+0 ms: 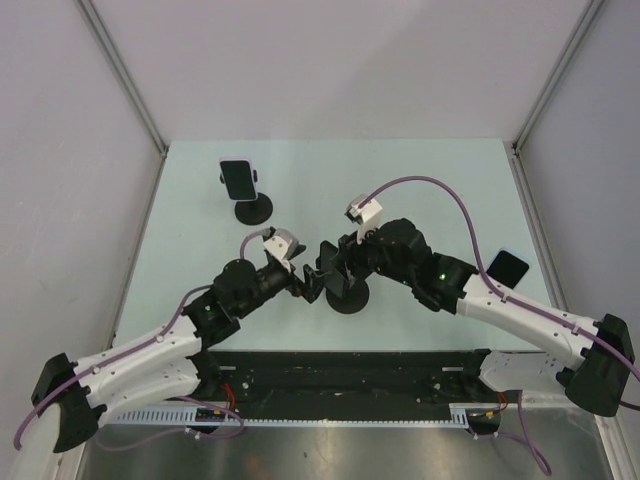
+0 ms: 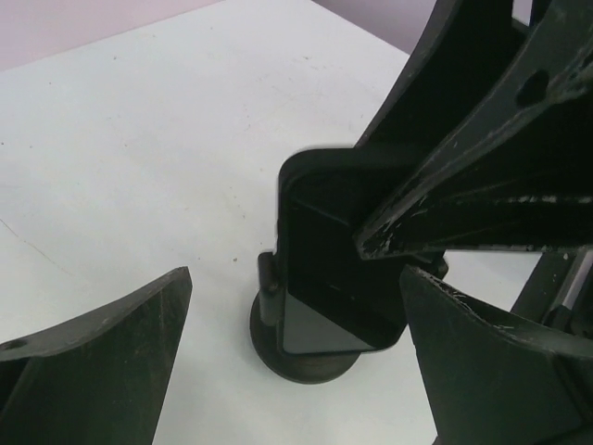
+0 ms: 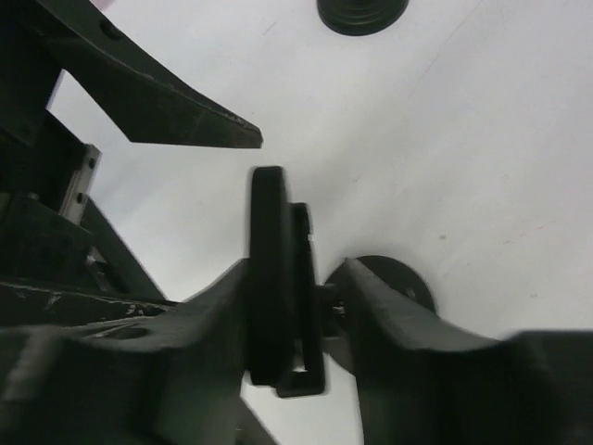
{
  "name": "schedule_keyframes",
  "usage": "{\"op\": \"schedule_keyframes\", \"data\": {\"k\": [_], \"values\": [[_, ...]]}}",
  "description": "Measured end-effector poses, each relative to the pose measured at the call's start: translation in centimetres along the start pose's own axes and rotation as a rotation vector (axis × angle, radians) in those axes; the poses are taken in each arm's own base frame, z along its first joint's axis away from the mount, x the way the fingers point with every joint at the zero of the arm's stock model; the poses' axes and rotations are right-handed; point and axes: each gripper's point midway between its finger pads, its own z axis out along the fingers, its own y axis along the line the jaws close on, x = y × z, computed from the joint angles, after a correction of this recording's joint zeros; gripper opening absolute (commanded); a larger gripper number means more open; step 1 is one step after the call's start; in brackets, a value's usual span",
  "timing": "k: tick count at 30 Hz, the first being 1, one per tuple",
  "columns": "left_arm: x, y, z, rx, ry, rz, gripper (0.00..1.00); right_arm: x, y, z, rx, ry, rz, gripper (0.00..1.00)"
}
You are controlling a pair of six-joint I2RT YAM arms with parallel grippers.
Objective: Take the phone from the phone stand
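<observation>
A black phone point(image 2: 320, 324) stands upright in the cradle of a black phone stand point(image 2: 301, 366) with a round base point(image 1: 351, 298) at the table's middle. In the right wrist view the phone point(image 3: 269, 278) shows edge-on, with the cradle point(image 3: 306, 315) behind it. My right gripper point(image 3: 292, 269) straddles the phone and cradle. Its left finger lies against the phone's face and a small gap remains at its right finger point(image 3: 371, 297). My left gripper point(image 2: 296, 278) is open wide, with one finger on each side of the phone and stand, touching neither. In the top view both grippers meet over the stand, left point(image 1: 305, 283) and right point(image 1: 325, 266).
A second stand point(image 1: 251, 209) holding another phone point(image 1: 238, 179) is at the back left; its base point(image 3: 361, 14) shows in the right wrist view. A loose black phone point(image 1: 507, 268) lies on the table point(image 1: 420, 180) at the right, beside the right arm.
</observation>
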Motion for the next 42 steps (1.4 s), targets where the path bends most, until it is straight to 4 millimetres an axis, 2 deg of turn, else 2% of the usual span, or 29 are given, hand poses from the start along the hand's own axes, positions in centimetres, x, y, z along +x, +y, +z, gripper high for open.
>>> {"op": "schedule_keyframes", "data": {"k": [2, 5, 11, 17, 22, 26, 31, 35, 42], "values": [[-0.4, -0.2, 0.3, -0.020, 0.002, 0.003, 1.00, 0.2, -0.1, 0.0, 0.007, 0.007, 0.007, 0.70], [-0.6, -0.7, 0.6, -0.049, 0.013, 0.001, 1.00, 0.0, -0.7, -0.5, 0.033, 0.001, 0.012, 0.77], [-1.7, -2.1, 1.5, -0.096, 0.026, -0.002, 1.00, -1.7, -1.7, -3.2, 0.075, -0.056, 0.032, 0.84], [-3.0, -2.3, 2.2, -0.150, 0.030, -0.039, 1.00, -2.7, -3.7, -6.0, 0.169, -0.126, 0.071, 0.88], [-3.6, -3.5, 2.7, -0.160, 0.043, -0.047, 1.00, -2.0, -6.3, -8.0, 0.245, -0.175, 0.122, 0.88], [-3.9, -4.2, 3.1, -0.168, 0.044, -0.065, 1.00, -0.3, -7.8, -8.1, 0.279, -0.168, 0.159, 0.88], [-3.1, -4.3, 3.3, -0.187, 0.065, -0.081, 1.00, 2.0, -8.2, -7.6, 0.278, -0.133, 0.178, 0.87], [-2.8, -3.7, 3.1, -0.222, 0.075, -0.081, 1.00, 2.9, -8.1, -7.3, 0.262, -0.115, 0.180, 0.86], [-3.4, -2.5, 2.5, -0.266, 0.052, -0.102, 1.00, 4.2, -6.6, -6.0, 0.172, -0.074, 0.176, 0.86]]}}
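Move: The phone, upright in its stand, is about 4 cm to my left hand's right, 3 cm ahead and 2 cm below. My right hand is at its back: the phone's middle is some 2 cm to that hand's left, 1 cm back and 1 cm below. The stand's base is roughly 7 cm right, 3 cm ahead and 14 cm below my left hand, and the right gripper is about 6 cm right of my left hand, 4 cm ahead and 1 cm above. I spread my right fingers wide, free them from the phone and its clamp, and arc away to the right about 11 cm, up first and then down, turning clockwise and finally easing back a little leftward. My left hand, still wide open, shifts right and rises, about 5 cm at most to the right, then drifts back slightly, turning counter-clockwise some 15 degrees to bring its fingers around the phone's upper edge. ##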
